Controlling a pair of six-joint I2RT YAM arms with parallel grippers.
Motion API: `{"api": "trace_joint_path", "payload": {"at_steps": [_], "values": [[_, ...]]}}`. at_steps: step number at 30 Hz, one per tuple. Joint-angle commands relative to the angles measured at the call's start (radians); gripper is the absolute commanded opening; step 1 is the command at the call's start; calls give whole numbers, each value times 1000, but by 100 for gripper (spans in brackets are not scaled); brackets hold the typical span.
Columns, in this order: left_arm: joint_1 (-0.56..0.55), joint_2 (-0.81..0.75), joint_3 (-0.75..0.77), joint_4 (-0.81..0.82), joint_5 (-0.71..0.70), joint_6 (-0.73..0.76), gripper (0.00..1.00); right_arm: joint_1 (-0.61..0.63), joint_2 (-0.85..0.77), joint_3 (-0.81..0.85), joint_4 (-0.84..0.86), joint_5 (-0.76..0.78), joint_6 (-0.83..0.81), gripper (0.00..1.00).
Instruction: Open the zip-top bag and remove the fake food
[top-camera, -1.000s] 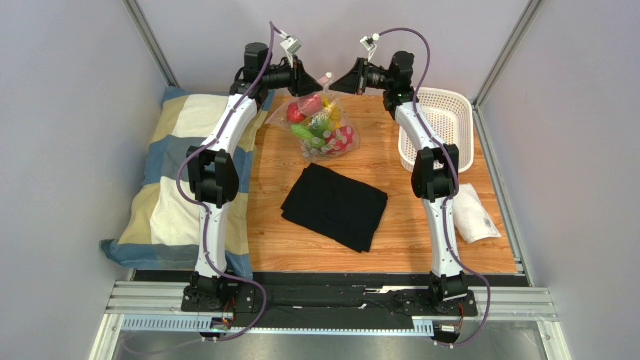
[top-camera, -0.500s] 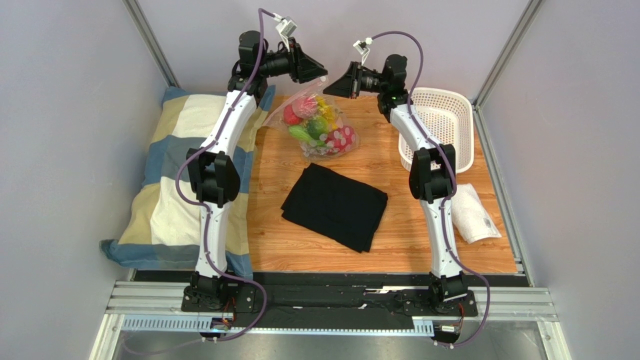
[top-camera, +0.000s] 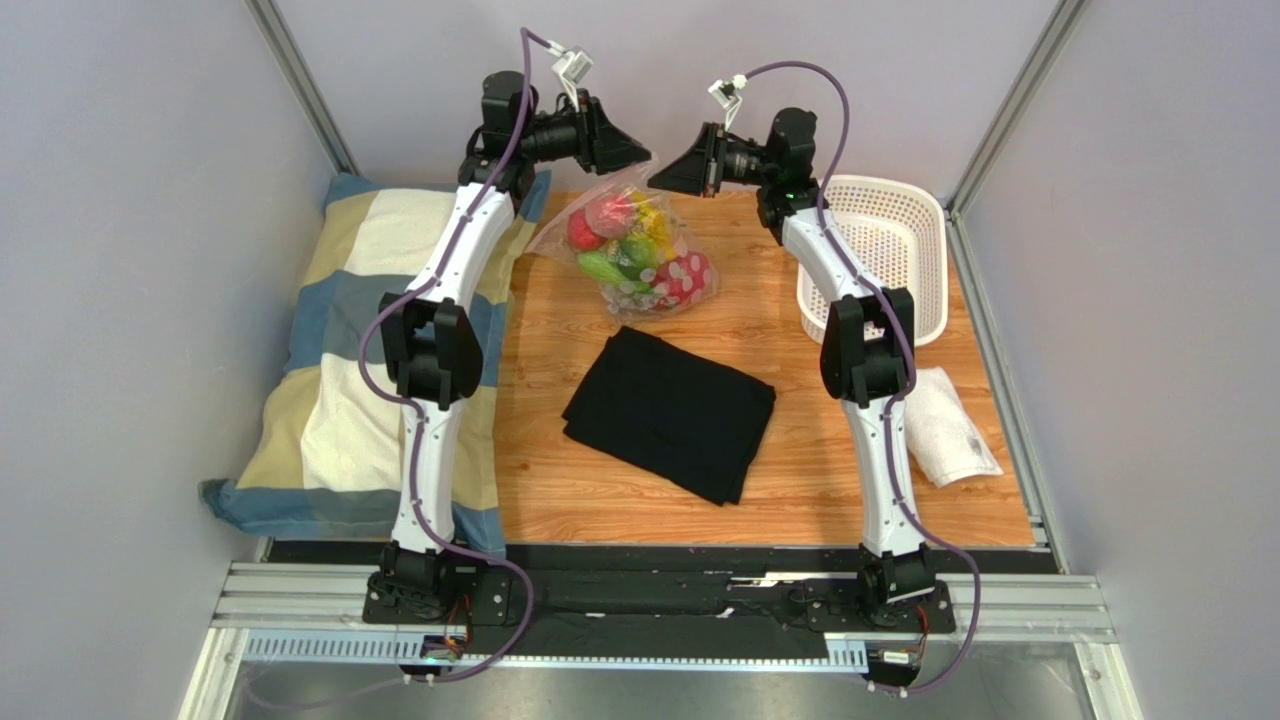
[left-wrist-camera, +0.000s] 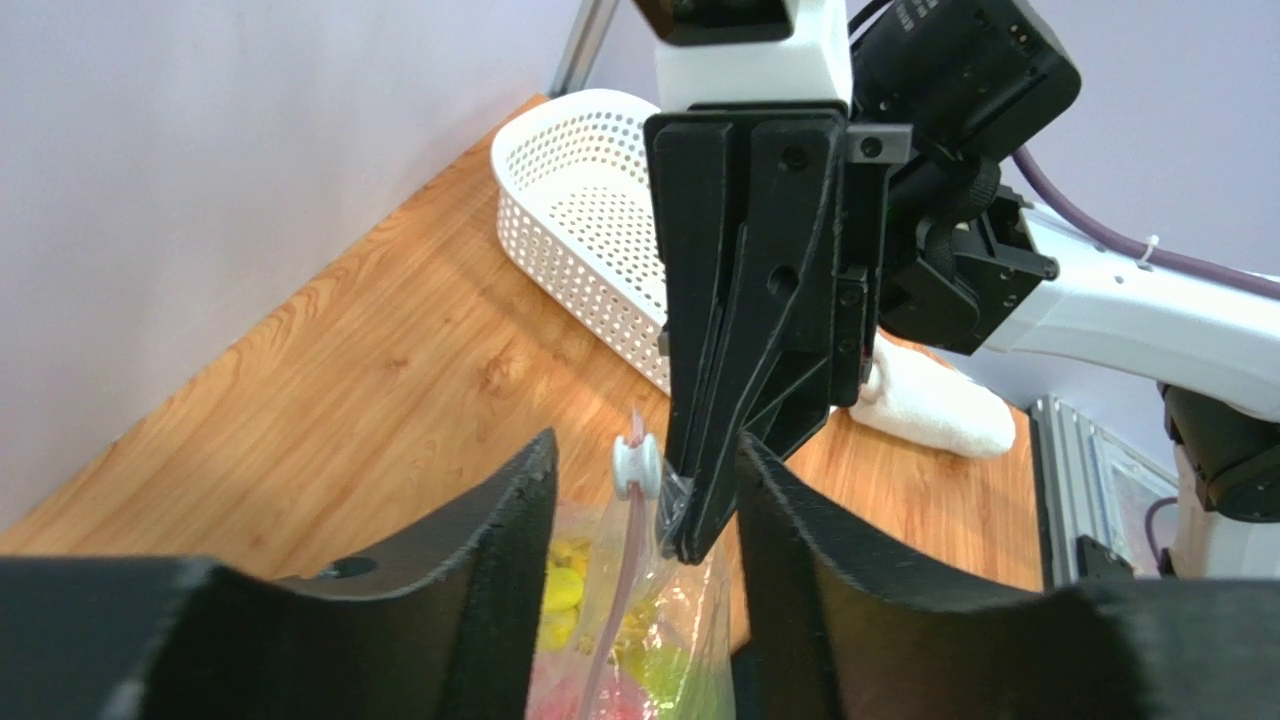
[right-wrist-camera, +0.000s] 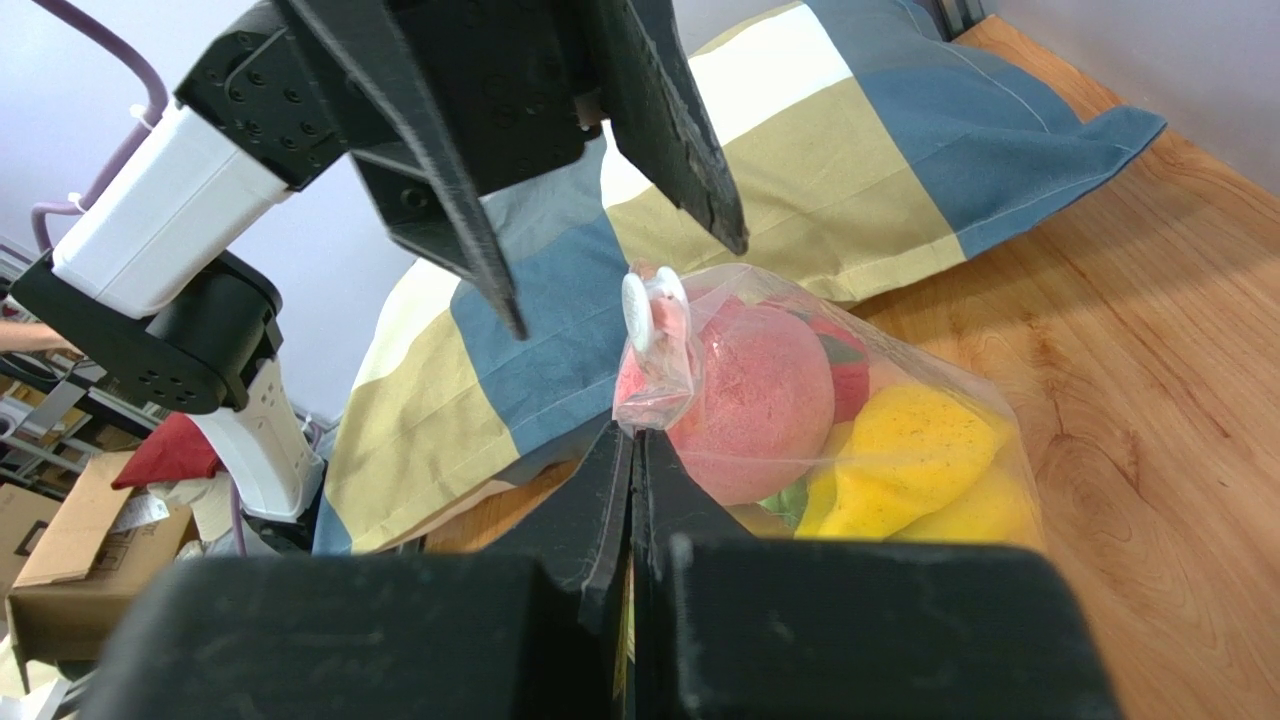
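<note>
The zip-top bag (top-camera: 657, 273) hangs partly lifted over the far middle of the table, its top corner raised. Fake food (top-camera: 609, 218) fills it: a pink-red fruit (right-wrist-camera: 753, 398) and yellow pieces (right-wrist-camera: 903, 449) show through the plastic. My right gripper (right-wrist-camera: 631, 438) is shut on the bag's top corner just below the white zip slider (right-wrist-camera: 639, 317). My left gripper (left-wrist-camera: 643, 468) faces it, open, its fingers (left-wrist-camera: 513, 528) on either side of the slider (left-wrist-camera: 634, 462) and the pink zip strip, not touching them. In the top view the left gripper (top-camera: 643, 155) and right gripper (top-camera: 672, 177) nearly meet.
A white perforated basket (top-camera: 906, 201) stands at the far right. A folded black cloth (top-camera: 669, 413) lies mid-table and a white bundle (top-camera: 947, 428) near the right edge. A checked pillow (top-camera: 361, 330) covers the left side. Walls close in behind.
The right gripper kept its height, holding up the bag's top. My left gripper's jaws widened from nearly shut to open around the slider. The right gripper stayed shut on the corner.
</note>
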Motion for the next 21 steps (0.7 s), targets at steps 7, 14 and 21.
{"api": "trace_joint_path", "payload": {"at_steps": [7, 14, 21], "values": [[6, 9, 25, 48, 72, -19, 38, 6, -61, 44, 29, 0, -9, 0], [6, 29, 26, 142, 104, -88, 36, 6, -61, 43, 29, -1, -9, 0], [6, 46, 43, 131, 117, -94, 28, 6, -64, 49, 35, 11, -6, 0]]}}
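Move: The white zip slider, at the top edge of the bag, stands about 3 cm to the right of the left hand, some 2 cm lower and straight between its fingertips. The pink peach in the bag lies roughly 3 cm back, 5 cm left and 8 cm below that hand; the yellow pepper is about 4 cm back and 9 cm down, with no sideways offset. From the right hand, the slider is about 2 cm left and 3 cm up. The left hand's farther finger comes up against the zip slider as the gripper narrows from about half to a third open, the slider now between the two fingertips. That hand dips about 1 cm, rises most of the way again, and eases under 1 cm back and to the right, turning some 5 degrees clockwise. The right hand stays put, shut on the bag's edge just below the slider. ##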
